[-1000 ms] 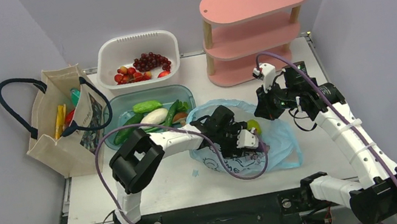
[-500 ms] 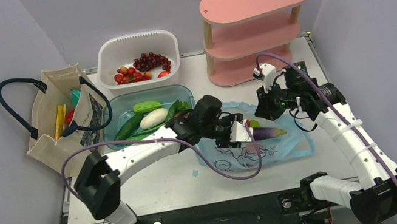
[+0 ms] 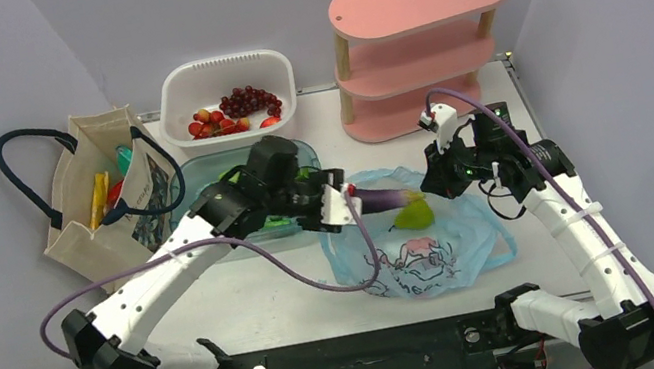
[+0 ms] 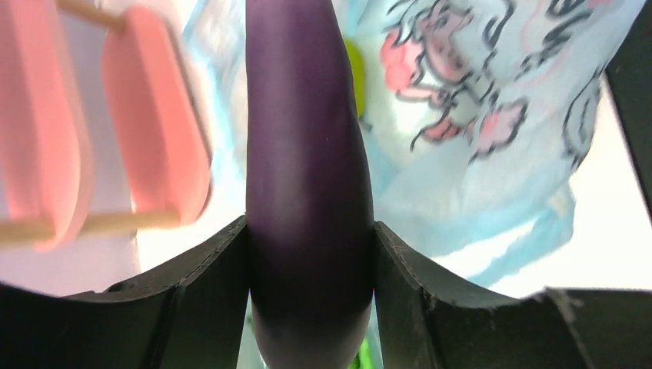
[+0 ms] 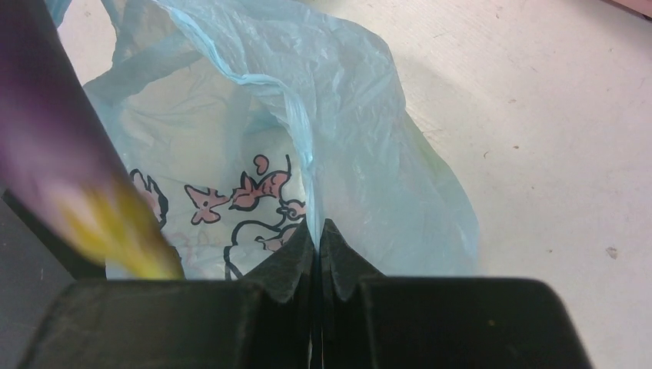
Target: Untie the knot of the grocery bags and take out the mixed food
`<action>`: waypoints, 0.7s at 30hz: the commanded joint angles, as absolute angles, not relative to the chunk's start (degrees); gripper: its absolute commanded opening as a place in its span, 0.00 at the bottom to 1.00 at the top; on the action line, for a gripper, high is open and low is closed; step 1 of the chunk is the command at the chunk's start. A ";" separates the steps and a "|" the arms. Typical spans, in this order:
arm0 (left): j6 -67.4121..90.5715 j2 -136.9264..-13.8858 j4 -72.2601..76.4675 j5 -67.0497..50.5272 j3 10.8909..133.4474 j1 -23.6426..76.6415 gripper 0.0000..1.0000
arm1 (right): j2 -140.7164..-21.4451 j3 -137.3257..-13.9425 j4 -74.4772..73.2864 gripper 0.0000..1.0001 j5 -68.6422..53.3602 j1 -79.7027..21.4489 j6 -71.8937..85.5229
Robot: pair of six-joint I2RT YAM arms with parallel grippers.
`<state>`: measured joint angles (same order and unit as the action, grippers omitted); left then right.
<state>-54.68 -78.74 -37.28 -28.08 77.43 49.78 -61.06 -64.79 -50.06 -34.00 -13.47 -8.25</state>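
Observation:
The light blue plastic bag [image 3: 426, 248] stands open on the table, its rim held up by my right gripper, and no knot shows on it. My left gripper [image 3: 351, 203] is shut on a purple eggplant [image 3: 386, 198] and holds it level above the bag's left rim. In the left wrist view the eggplant [image 4: 307, 146] fills the gap between both fingers [image 4: 207, 284]. A green pear [image 3: 415, 217] rests inside the bag. My right gripper [image 3: 440, 185] is shut on the bag's far rim [image 5: 307, 154], pinching the film. The beige tote [image 3: 103, 234] stands at the left with snack packets [image 3: 100, 196] inside.
A clear teal tub [image 3: 198, 167] with green vegetables sits under my left arm. Behind it stands a white slotted basket [image 3: 222, 73] with grapes and red fruit. At the back right is a pink three-tier shelf [image 3: 425, 45].
My left arm has pulled the eggplant up out of the bag and swung it left toward the tub. The bag has slumped flatter and the pear now shows. The right gripper has held still.

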 commanded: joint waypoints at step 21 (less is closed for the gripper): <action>-64.83 -90.05 -44.44 -28.14 77.84 5.06 0.42 | -60.03 -65.33 -48.97 0.00 -35.34 -13.19 -6.96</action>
<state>-60.88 -87.35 -46.46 -28.08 78.39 5.21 -60.53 -64.77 -50.22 -34.81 -13.47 -7.60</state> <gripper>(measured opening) 0.494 0.003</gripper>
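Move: The left hand holds the eggplant high over the near side of the bag. The blue bin of vegetables it is being taken to has its middle some 26 cm to the left, 18 cm ahead and roughly 22 cm lower. The white fruit basket lies about 22 cm beyond the bin; the pear, left in the open bag, sits about 7 cm ahead and 11 cm right of the left hand. From the right hand, the bin is about 44 cm left and 18 cm ahead. Leftward and forward, fast, the left hand swings the eggplant away from the bag and over the blue bin, about 25 cm left and 16 cm forward. It rises slightly at first, then sinks some 10 cm towards the vegetables, turning about 40 degrees counter-clockwise; the fingers keep their grip on the eggplant. The right hand stays put, still pinching the bag's rim. ##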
